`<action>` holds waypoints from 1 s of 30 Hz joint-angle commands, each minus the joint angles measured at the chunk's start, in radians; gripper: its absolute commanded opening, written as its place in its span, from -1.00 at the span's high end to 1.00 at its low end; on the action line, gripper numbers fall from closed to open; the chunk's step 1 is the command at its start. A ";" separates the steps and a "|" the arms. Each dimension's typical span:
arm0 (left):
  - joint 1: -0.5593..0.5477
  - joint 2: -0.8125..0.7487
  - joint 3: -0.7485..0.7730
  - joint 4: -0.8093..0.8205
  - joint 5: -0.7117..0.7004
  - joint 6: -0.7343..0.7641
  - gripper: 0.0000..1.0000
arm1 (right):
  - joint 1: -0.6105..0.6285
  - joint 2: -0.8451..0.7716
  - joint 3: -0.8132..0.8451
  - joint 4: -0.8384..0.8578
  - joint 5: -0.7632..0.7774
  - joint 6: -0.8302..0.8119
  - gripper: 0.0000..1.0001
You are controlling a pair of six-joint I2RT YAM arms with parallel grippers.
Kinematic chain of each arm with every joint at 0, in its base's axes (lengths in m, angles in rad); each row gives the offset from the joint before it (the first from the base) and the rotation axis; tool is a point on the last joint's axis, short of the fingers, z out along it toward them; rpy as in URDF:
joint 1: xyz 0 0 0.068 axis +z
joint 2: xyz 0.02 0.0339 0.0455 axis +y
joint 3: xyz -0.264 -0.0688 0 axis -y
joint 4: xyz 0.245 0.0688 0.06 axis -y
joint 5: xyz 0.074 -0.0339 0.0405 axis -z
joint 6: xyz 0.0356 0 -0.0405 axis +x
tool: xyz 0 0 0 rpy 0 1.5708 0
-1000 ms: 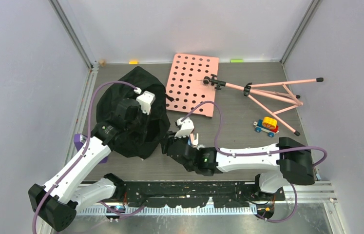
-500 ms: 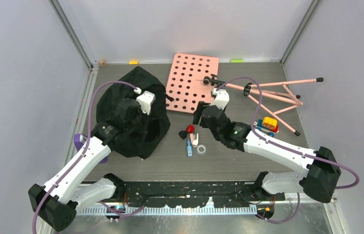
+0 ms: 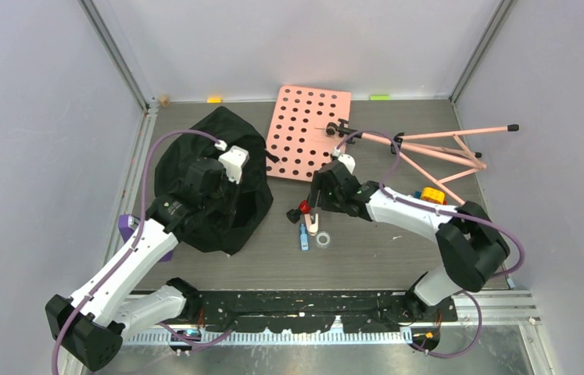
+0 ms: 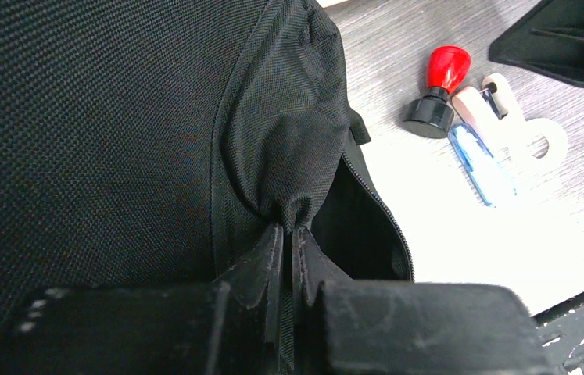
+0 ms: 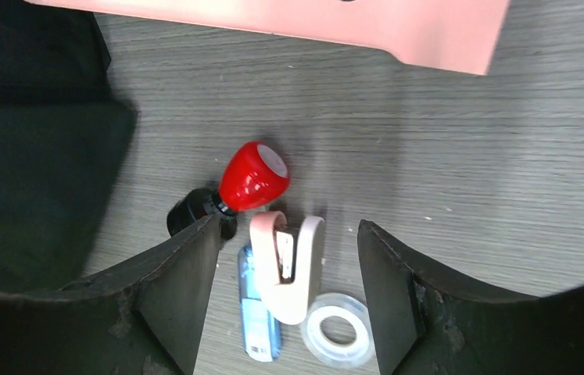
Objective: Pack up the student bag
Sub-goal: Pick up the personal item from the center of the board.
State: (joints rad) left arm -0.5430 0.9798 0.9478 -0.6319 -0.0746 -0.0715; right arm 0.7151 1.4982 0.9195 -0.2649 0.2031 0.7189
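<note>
The student bag (image 3: pixel 202 183), black and soft, lies at the left of the table. My left gripper (image 4: pixel 288 231) is shut on a pinch of its fabric beside the open zipper mouth (image 4: pixel 367 226). My right gripper (image 3: pixel 313 205) hangs open just above a cluster of small items to the bag's right. These are a red-topped stamp (image 5: pixel 253 176) with a black base, a pink stapler (image 5: pixel 288 266), a blue stick (image 5: pixel 258 316) and a clear tape roll (image 5: pixel 338 328). The stapler lies between the open fingers, which touch nothing.
A pink perforated board (image 3: pixel 308 133) lies at the back middle. A pink folding stand (image 3: pixel 437 148) sprawls at the back right, with a small toy car (image 3: pixel 429 199) in front of it. A purple object (image 3: pixel 126 226) peeks out at the bag's left.
My right arm lifted off the small items, swung back toward the board, then returned over them from the right with its jaws wider. The left arm kept still.
</note>
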 commanded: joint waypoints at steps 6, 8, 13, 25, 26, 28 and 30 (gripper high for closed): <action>0.002 -0.018 0.000 0.023 0.022 0.001 1.00 | 0.001 0.123 0.065 0.186 0.004 0.197 -0.40; 0.002 -0.019 0.000 0.023 0.021 0.001 1.00 | 0.009 0.147 0.077 0.193 -0.002 0.203 -0.39; 0.002 -0.018 0.000 0.023 0.014 0.001 1.00 | 0.046 0.181 0.111 0.161 0.044 0.205 -0.40; 0.002 -0.021 0.000 0.023 0.015 0.002 1.00 | 0.129 0.195 0.149 0.049 0.205 0.243 -0.40; 0.002 -0.022 0.000 0.023 0.015 0.002 1.00 | 0.132 0.189 0.141 0.048 0.218 0.258 -0.40; 0.002 -0.022 0.000 0.024 0.015 0.002 1.00 | 0.132 0.186 0.133 0.048 0.225 0.274 -0.40; 0.002 -0.022 0.000 0.023 0.016 0.002 1.00 | 0.133 0.194 0.135 0.049 0.224 0.279 -0.40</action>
State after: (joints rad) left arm -0.5430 0.9794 0.9478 -0.6319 -0.0666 -0.0715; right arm 0.8436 1.6974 1.0325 -0.2066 0.3603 0.9550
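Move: The red-and-black stamp lies roughly 3 cm ahead of the right hand, 6 cm to its left and 5 cm below it. At about that same depth, the stapler is about 1 cm back and 3 cm left of the hand, the blue bottle about 4 cm back and 5 cm left, the tape roll 4 cm straight back. From the left hand, which holds the bag's edge, the stamp is some 6 cm ahead, 16 cm right and 15 cm below. Over the stamp lying on its side, the right hand brings its open fingers leftward by about 5 cm, sinking some 2 cm. It edges forward early on, then draws back a little while still going left, and turns slightly clockwise, just under 10 degrees. The fingers stay wide apart, coming to either side of the stamp from above without closing. ##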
